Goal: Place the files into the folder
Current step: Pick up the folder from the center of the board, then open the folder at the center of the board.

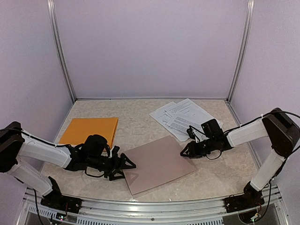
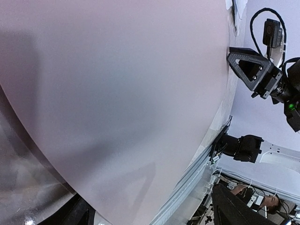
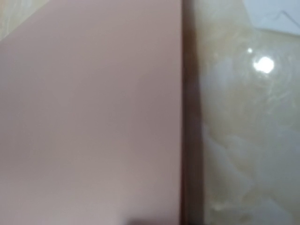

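The pink folder (image 1: pixel 161 164) lies shut and flat on the marble table, near the front. The files (image 1: pixel 180 117), white printed sheets, are fanned out behind its right corner; one corner of them shows in the right wrist view (image 3: pixel 276 11). My left gripper (image 1: pixel 125 167) is open at the folder's left corner, its jaws spread around that edge. The folder's cover (image 2: pixel 117 93) fills the left wrist view, with a finger's shadow on it. My right gripper (image 1: pixel 187 152) rests at the folder's right corner. Its fingers do not show in its own view, only the folder's edge (image 3: pixel 180 117).
An orange folder (image 1: pixel 89 130) lies flat at the left, behind my left arm. The metal rail (image 1: pixel 154 206) runs along the table's front edge. White walls close in the back and both sides.
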Motion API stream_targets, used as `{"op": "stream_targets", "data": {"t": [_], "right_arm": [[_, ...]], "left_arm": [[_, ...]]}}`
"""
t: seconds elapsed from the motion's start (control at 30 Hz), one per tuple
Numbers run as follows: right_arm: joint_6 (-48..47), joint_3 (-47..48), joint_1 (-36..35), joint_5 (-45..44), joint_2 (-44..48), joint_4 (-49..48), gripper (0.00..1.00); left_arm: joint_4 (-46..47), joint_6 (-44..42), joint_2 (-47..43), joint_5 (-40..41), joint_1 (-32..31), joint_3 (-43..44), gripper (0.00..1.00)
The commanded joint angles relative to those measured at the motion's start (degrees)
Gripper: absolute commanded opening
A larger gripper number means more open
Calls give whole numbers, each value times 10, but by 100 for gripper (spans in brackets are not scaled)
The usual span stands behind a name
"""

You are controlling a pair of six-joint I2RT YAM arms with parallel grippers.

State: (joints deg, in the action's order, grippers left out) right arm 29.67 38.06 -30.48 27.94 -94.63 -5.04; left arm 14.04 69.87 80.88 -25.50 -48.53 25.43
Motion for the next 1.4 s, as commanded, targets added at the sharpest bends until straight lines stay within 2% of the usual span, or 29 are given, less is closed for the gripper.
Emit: {"op": "stream_targets", "data": {"t": [0.0, 0.3, 0.47, 0.53, 0.73, 0.93, 1.03, 1.17, 1.37], "right_arm": [[1, -12, -5, 4, -20, 2, 32], [-4, -9, -5, 5, -26, 4, 32], [-5, -8, -5, 4, -26, 7, 32], [-6, -7, -5, 5, -24, 8, 32], [-17, 3, -5, -4, -16, 31, 32], [-39, 27, -5, -21, 5, 84, 32], [-52, 47, -4, -39, 32, 126, 32], [-64, 80, 1, -59, 74, 177, 33], [-76, 123, 11, -83, 114, 230, 34]], "left_arm": [[95, -2, 6, -4, 6, -8, 81], [201, 6, 25, 1, 19, -22, 75], [227, 11, 42, 0, 22, -20, 72], [229, 8, 46, -5, 23, -15, 68], [201, -21, 39, -1, 25, 3, 48], [118, -82, -11, 6, 19, 38, 19], [33, -142, -52, 55, -1, 71, 2], [-71, -217, -124, 132, -31, 115, 0], [-210, -327, -154, 239, -71, 203, 0]]}}
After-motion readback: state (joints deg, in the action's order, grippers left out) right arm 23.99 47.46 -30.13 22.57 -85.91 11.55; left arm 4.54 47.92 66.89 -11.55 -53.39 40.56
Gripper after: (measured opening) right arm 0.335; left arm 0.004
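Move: The folder's middle lies about 11 cm to the right of the left hand and 3 cm ahead, some 4 cm below it, its left edge already at the open fingers. From the right hand, by the folder's right edge, its middle is roughly 10 cm left, 7 cm back and 2 cm lower. The files lie about 22 cm ahead of the right hand and 2 cm right; the orange binder is some 24 cm ahead of the left hand and 18 cm left. Left hand eases forward, pinches the folder's left edge and lifts some 15 cm; gripping right hand rises 6. ##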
